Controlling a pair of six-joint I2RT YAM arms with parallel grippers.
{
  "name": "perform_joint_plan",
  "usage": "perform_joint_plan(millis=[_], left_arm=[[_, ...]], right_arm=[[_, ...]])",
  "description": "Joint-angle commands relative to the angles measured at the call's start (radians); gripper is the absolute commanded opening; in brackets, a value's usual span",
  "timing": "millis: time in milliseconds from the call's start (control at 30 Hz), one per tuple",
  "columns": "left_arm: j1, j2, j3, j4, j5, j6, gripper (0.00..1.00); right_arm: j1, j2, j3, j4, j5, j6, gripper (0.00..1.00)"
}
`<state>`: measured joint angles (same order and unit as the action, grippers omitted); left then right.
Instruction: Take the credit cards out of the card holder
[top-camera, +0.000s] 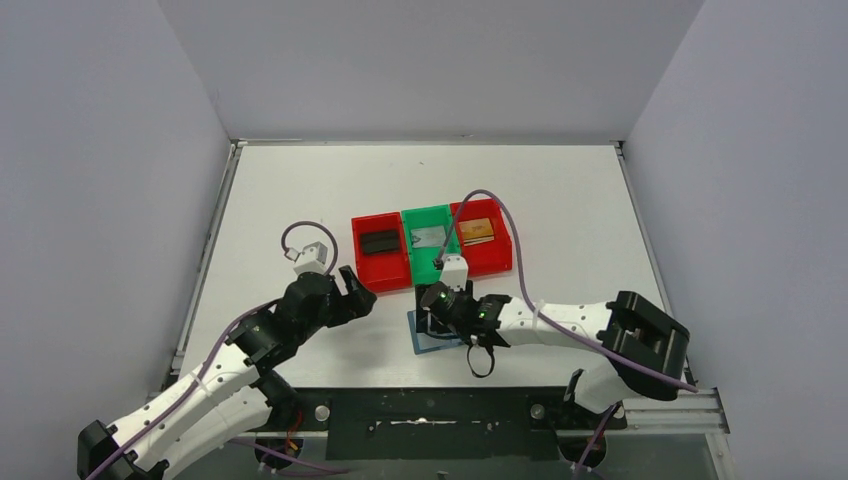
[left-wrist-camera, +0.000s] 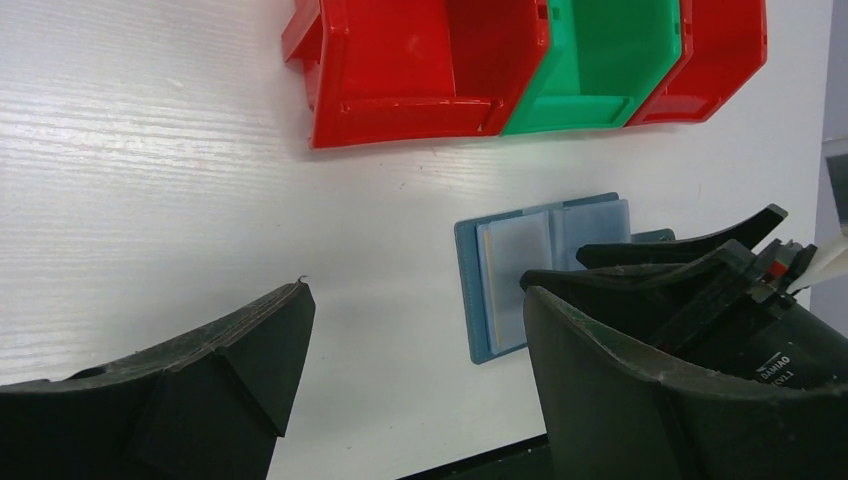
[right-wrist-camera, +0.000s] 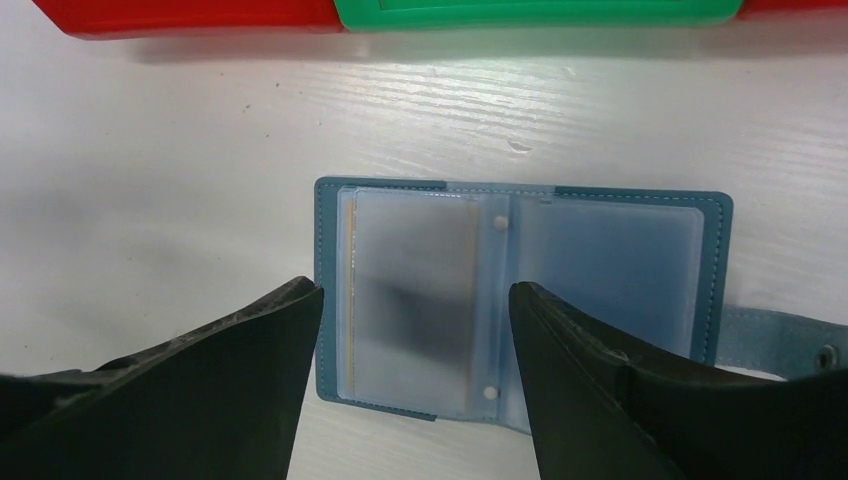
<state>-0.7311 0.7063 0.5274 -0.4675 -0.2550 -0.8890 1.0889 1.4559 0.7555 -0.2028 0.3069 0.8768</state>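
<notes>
The teal-blue card holder (right-wrist-camera: 600, 260) lies open on the table, frosted pockets up, its snap tab (right-wrist-camera: 780, 340) out to the right. A thin yellowish edge (right-wrist-camera: 349, 290) shows at the left pocket's side, and a dark blur shows behind the sleeve. My right gripper (right-wrist-camera: 415, 295) is open and empty, just above the left pocket. In the top view it (top-camera: 436, 318) covers much of the holder (top-camera: 432, 343). My left gripper (top-camera: 358, 290) is open and empty, left of the holder (left-wrist-camera: 515, 270). A black card (top-camera: 378, 242), a silver-grey card (top-camera: 430, 237) and a gold-brown card (top-camera: 478, 231) lie in the bins.
Three bins stand in a row just behind the holder: red (top-camera: 380, 265), green (top-camera: 432, 262), red (top-camera: 495, 258). The left wrist view shows their fronts (left-wrist-camera: 420, 110). The table's near edge (top-camera: 420, 395) is close behind both grippers.
</notes>
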Motion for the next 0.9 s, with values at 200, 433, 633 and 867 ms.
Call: perform_joint_plan(millis=[200, 433, 633, 867], left_arm=[[0.004, 0.004, 0.023, 0.026, 0.006, 0.002, 0.77], [0.004, 0.009, 0.010, 0.036, 0.011, -0.004, 0.77], [0.004, 0.018, -0.002, 0.057, 0.029, -0.004, 0.77], [0.004, 0.059, 0.001, 0.089, 0.072, 0.015, 0.77]], right_arm=[[0.025, 0.114, 0.094, -0.060, 0.037, -0.013, 0.72], [0.023, 0.174, 0.099, -0.064, 0.012, -0.027, 0.68], [0.023, 0.181, 0.078, -0.046, 0.017, -0.007, 0.54], [-0.016, 0.103, -0.010, 0.125, -0.102, -0.008, 0.47]])
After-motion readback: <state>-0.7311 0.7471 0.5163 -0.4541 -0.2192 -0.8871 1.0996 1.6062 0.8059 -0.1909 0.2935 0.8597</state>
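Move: The card holder lies open, its clear left pocket almost directly under the right hand, about 4 cm below the fingertips. From that hand the green tray is roughly 19 cm ahead; the left red tray is some 18 cm ahead and 12 cm left, the right red tray about 20 cm ahead and 13 cm right. From the left hand the pocket lies some 17 cm right, 2 cm back and 12 cm below. The right hand sinks about 3 cm onto the left pocket, then partly closes, squeezing the clear sleeve between its fingertips. ##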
